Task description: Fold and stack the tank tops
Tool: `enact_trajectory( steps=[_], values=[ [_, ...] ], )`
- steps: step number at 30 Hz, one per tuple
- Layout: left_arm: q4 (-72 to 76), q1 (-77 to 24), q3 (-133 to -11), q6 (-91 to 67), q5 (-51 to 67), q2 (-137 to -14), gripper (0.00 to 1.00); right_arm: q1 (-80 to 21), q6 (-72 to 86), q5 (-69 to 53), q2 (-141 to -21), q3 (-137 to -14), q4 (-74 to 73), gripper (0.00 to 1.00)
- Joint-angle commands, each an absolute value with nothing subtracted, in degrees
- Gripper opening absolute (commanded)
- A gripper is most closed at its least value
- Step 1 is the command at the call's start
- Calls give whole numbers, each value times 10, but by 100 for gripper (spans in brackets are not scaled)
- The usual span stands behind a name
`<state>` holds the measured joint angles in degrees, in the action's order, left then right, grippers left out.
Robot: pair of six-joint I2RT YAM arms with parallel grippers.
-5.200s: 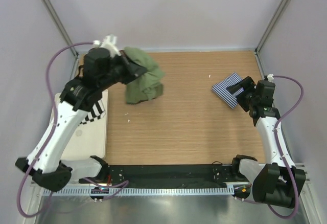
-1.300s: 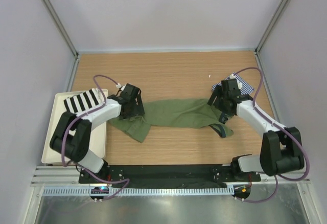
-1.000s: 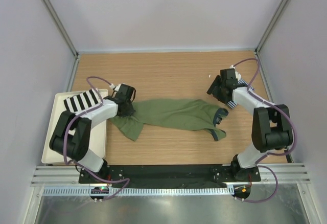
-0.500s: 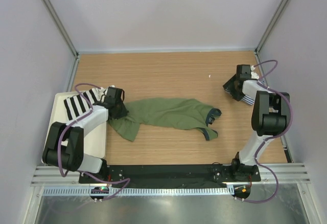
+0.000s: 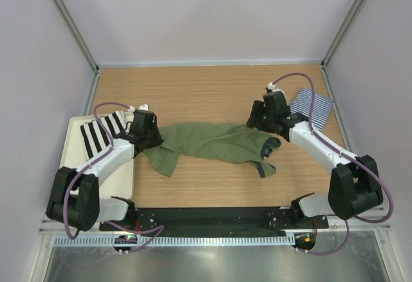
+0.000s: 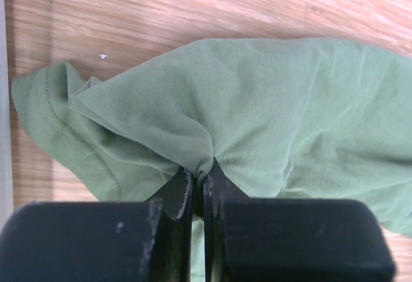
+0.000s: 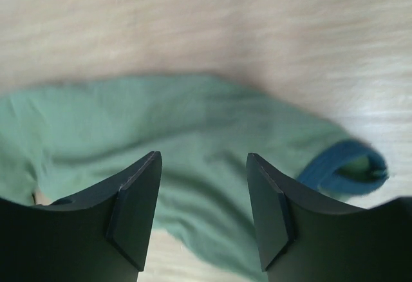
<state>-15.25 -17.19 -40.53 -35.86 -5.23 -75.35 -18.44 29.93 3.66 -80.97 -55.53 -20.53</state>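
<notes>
The olive green tank top [image 5: 212,142] lies stretched left to right across the middle of the wooden table, its navy trim [image 5: 267,145] showing at the right end. My left gripper [image 5: 153,141] is shut on a pinched fold of its left end; in the left wrist view the green cloth [image 6: 257,95] bunches into the closed left gripper [image 6: 198,178]. My right gripper [image 5: 255,121] hangs open just above the top's right end, with green cloth [image 7: 161,127] and navy trim [image 7: 344,166] below the right gripper [image 7: 203,161]. The navy-and-white striped tank top [image 5: 313,107] lies folded at the back right.
A white tray [image 5: 122,178] sits at the table's left edge and holds a black-and-white striped item [image 5: 96,135]. Grey walls and metal posts close in the back and both sides. The arm bases stand along the near edge.
The right arm has swung from the striped top at the back right to over the green top's right end, its jaws narrowing a little. The left gripper keeps its hold.
</notes>
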Motion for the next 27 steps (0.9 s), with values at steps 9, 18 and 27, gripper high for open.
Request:
enact_trajectory(
  steps=[9, 18, 27],
  values=[
    [-138, -164, -401, -353, -128, -785, 0, -307, 254, -23, -711, -454, -229, 62],
    [-127, -156, -405, -347, -83, -798, 0, -367, 272, 50, -755, -441, -240, 61],
    [-123, -155, -403, -347, -76, -788, 0, -460, 258, 147, -820, -498, -298, 63]
  ],
)
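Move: The right hand, open and empty, has the near edge of the green tank top about 13 cm back, 7 cm to its left and 10 cm below. The navy-trimmed loop lies roughly 7 cm back and 6 cm right, the folded striped top some 7 cm ahead and 20 cm right. The left hand already pinches the green top's other end; the table spot it goes to is 2 cm left and 5 cm below, the white tray's middle about 22 cm left and 6 cm back. Keeping its pinch on the green tank top's gathered end, the left hand lowers it about 4 cm towards the table and 2 cm left towards the tray. The open right hand sweeps back some 13 cm, also left and down about 7 cm each, to the top's near edge, turning roughly 25 degrees counter-clockwise and tipping steeper; its touch on the cloth can't be made out. ##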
